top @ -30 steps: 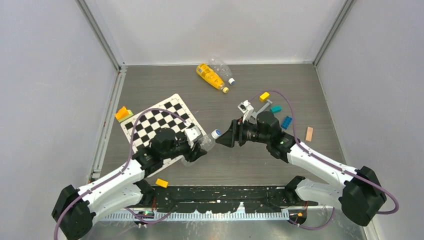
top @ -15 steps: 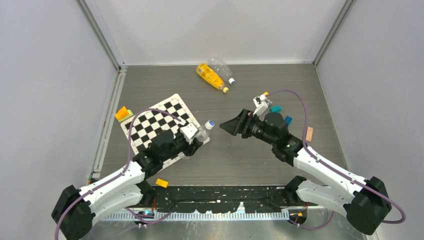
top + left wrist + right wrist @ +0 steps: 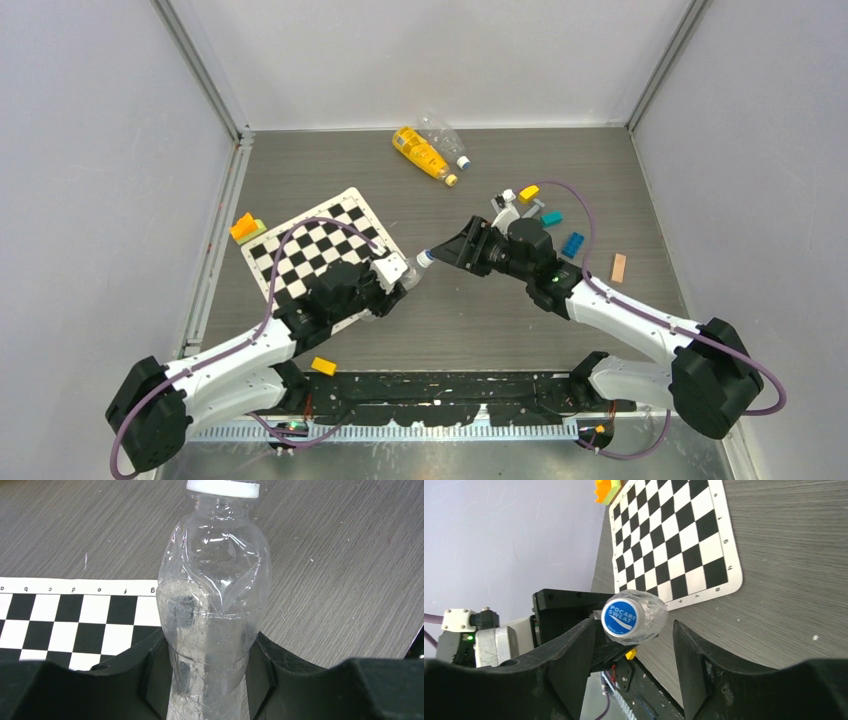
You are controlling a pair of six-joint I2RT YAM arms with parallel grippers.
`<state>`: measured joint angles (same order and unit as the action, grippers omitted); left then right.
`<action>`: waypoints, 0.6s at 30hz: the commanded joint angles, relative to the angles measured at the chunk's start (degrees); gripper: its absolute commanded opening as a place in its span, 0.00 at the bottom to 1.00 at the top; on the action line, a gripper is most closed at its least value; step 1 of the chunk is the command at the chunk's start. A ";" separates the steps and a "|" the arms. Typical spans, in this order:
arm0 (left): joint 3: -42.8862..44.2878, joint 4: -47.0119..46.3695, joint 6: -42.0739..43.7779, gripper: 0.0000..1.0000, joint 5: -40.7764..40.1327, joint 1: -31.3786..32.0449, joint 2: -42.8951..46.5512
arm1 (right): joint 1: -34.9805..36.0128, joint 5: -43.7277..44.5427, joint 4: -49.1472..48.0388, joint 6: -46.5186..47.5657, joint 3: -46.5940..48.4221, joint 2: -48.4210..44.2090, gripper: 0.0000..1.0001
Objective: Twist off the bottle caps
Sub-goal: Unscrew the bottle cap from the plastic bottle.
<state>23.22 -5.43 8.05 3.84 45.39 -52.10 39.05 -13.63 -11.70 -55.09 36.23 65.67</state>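
Note:
My left gripper is shut on the lower body of a clear crinkled bottle, held above the table. Its cap points at the right arm. In the right wrist view that cap shows a blue printed top, just ahead of my right gripper, whose jaws stand open on either side without touching it. From above, the right gripper sits right beside the cap. A yellow-orange bottle with a yellow cap and a second clear bottle with a white cap lie at the back.
A checkerboard mat lies under the left arm. An orange-and-green block sits at its left, a yellow block near the front rail. Yellow, teal and blue blocks and a tan piece lie behind the right arm.
The right gripper drew back from the cap, rolled its wrist, and has come in close to the cap again with narrower jaws. The left arm shifted the held bottle slightly.

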 commanded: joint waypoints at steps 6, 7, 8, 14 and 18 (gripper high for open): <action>3.57 -1.10 1.97 0.00 -0.94 1.29 -1.41 | 0.37 -3.81 -5.23 -1.69 4.19 3.61 0.60; 3.80 -0.93 2.09 0.00 -0.94 1.29 -1.54 | 0.39 -4.38 -5.38 -1.53 4.29 4.36 0.58; 3.96 -0.84 2.28 0.00 -1.00 1.28 -1.71 | 0.41 -4.69 -5.27 -1.43 4.64 4.77 0.56; 4.42 -0.44 2.99 0.00 -1.14 1.38 -1.75 | 0.38 -7.08 -2.22 2.33 6.59 7.52 0.40; 3.88 -1.14 1.32 0.00 -1.28 1.33 -0.96 | 0.33 -7.31 -3.30 6.16 5.18 6.43 0.23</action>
<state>25.04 -4.14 9.93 2.83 46.50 -54.04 39.13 -19.42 -13.47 -53.76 40.32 73.17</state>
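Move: Just off the right fingertips, the bottle cap's middle is some 3 cm to the left of the right hand, level with it fore and aft, and about 1 cm lower. From the left hand, which grips the plastic bottle, that cap is about 4 cm ahead, 6 cm right and 9 cm up. On the table, some 18 cm below the right hand, the chessboard's middle is 24 cm left and 4 cm ahead; the yellow bottle is 28 cm ahead and 4 cm left. Closing in on the cap from the right, the right hand slides about 2.5 cm left with its half-open fingers straddling it, turning some 5 degrees counter-clockwise. The fingers shut steadily to about half their gap and pinch the cap by its sides, while the left hand keeps the bottle gripped almost still. ##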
